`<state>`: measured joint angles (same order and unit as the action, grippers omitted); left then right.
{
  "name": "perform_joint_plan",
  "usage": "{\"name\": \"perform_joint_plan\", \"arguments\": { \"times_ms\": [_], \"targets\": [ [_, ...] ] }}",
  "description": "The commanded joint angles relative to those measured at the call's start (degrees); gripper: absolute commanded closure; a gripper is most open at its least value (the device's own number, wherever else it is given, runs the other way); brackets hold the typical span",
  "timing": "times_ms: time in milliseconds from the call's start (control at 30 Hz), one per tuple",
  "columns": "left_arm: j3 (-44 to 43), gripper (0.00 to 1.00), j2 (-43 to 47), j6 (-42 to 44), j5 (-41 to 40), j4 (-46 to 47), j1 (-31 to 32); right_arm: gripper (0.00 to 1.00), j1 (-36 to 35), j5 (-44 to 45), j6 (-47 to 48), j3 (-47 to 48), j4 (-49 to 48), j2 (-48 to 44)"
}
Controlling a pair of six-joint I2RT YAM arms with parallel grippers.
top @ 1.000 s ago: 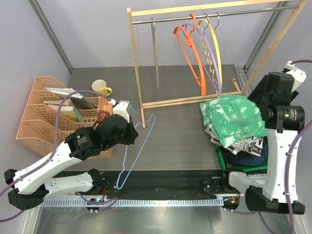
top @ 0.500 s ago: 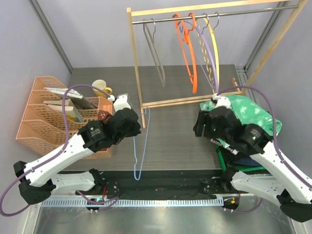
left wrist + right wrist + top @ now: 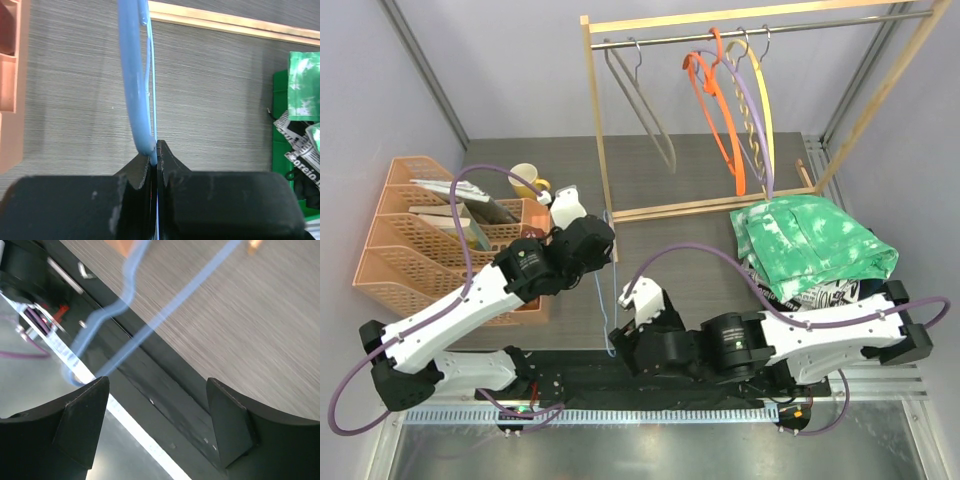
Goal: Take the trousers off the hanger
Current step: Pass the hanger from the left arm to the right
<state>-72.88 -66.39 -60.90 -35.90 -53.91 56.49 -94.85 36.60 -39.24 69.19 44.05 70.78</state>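
The trousers (image 3: pixel 810 245) lie in a folded stack at the table's right side, the green-and-white mottled pair on top and a newspaper-print pair (image 3: pixel 832 295) under it. Their edge also shows in the left wrist view (image 3: pixel 301 112). A thin light-blue hanger (image 3: pixel 612 300) hangs bare and edge-on from my left gripper (image 3: pixel 603 243), whose jaws are shut on its wire (image 3: pixel 152 150). My right gripper (image 3: pixel 625 343) reaches across the front edge to the hanger's lower end. Its jaws stand open (image 3: pixel 157 417), and the blurred blue hanger (image 3: pixel 150 325) is ahead of them, untouched.
A wooden clothes rack (image 3: pixel 603 150) stands at the back with grey (image 3: pixel 645 105), orange (image 3: pixel 720 115), purple and yellow hangers on its rail. An orange file tray (image 3: pixel 410 240) and a yellow mug (image 3: pixel 527 180) sit at the left. The black front rail (image 3: pixel 720 395) runs below the arms.
My right arm has swung from the trousers stack across to the left, low by the hanger's bottom end, jaws wider. The left gripper turned the hanger edge-on. The rail's hangers sway.
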Motion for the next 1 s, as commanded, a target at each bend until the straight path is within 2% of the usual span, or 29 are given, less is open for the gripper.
{"name": "perform_joint_plan", "arguments": {
  "times_ms": [0, 267, 533, 667, 833, 967],
  "targets": [
    [-2.18, 1.0, 0.3, -1.67, -4.44, -1.81, -0.5, 0.16, -1.13, 8.58, 6.01, 6.13, -8.44, 3.13],
    [-1.65, 1.0, 0.21, -1.5, -5.5, -2.87, -1.21, 0.16, -2.62, 4.36, 10.59, 6.22, -15.13, 5.68],
    [-1.56, 1.0, -0.84, -1.06, -6.2, -2.95, -1.73, 0.2, -3.41, 5.68, 10.59, 7.89, -14.78, 4.19],
    [-2.09, 1.0, -1.2, -0.62, -6.11, -2.78, -1.73, 0.2, -3.94, 6.98, 11.03, 10.87, -10.15, 6.47],
    [-2.97, 1.0, -0.76, -0.97, -4.8, -2.6, -1.91, 0.18, -3.85, 7.87, 10.5, 10.18, -10.3, 9.02],
    [-3.49, 1.0, -0.14, -1.23, -3.04, -2.69, -1.91, 0.22, -2.45, 8.93, 10.42, 9.65, -11.01, 11.83]
  ]
}}
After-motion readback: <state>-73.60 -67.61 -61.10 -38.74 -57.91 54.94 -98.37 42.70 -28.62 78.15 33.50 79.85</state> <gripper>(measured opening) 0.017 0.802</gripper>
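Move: The near end of the blue hanger hangs about 6 cm to the right hand's left, 5 cm back and 4 cm below. The clothes stand's near foot is some 12 cm ahead of this hand and 6 cm left, down on the table; the orange file rack's middle is about 18 cm ahead and 45 cm left. From the left hand, already pinching the hanger, that near end is about 22 cm back, 1 cm right and 5 cm lower. The open right hand travels about 6 cm left and 4 cm up, above the left-held hanger's near end. ##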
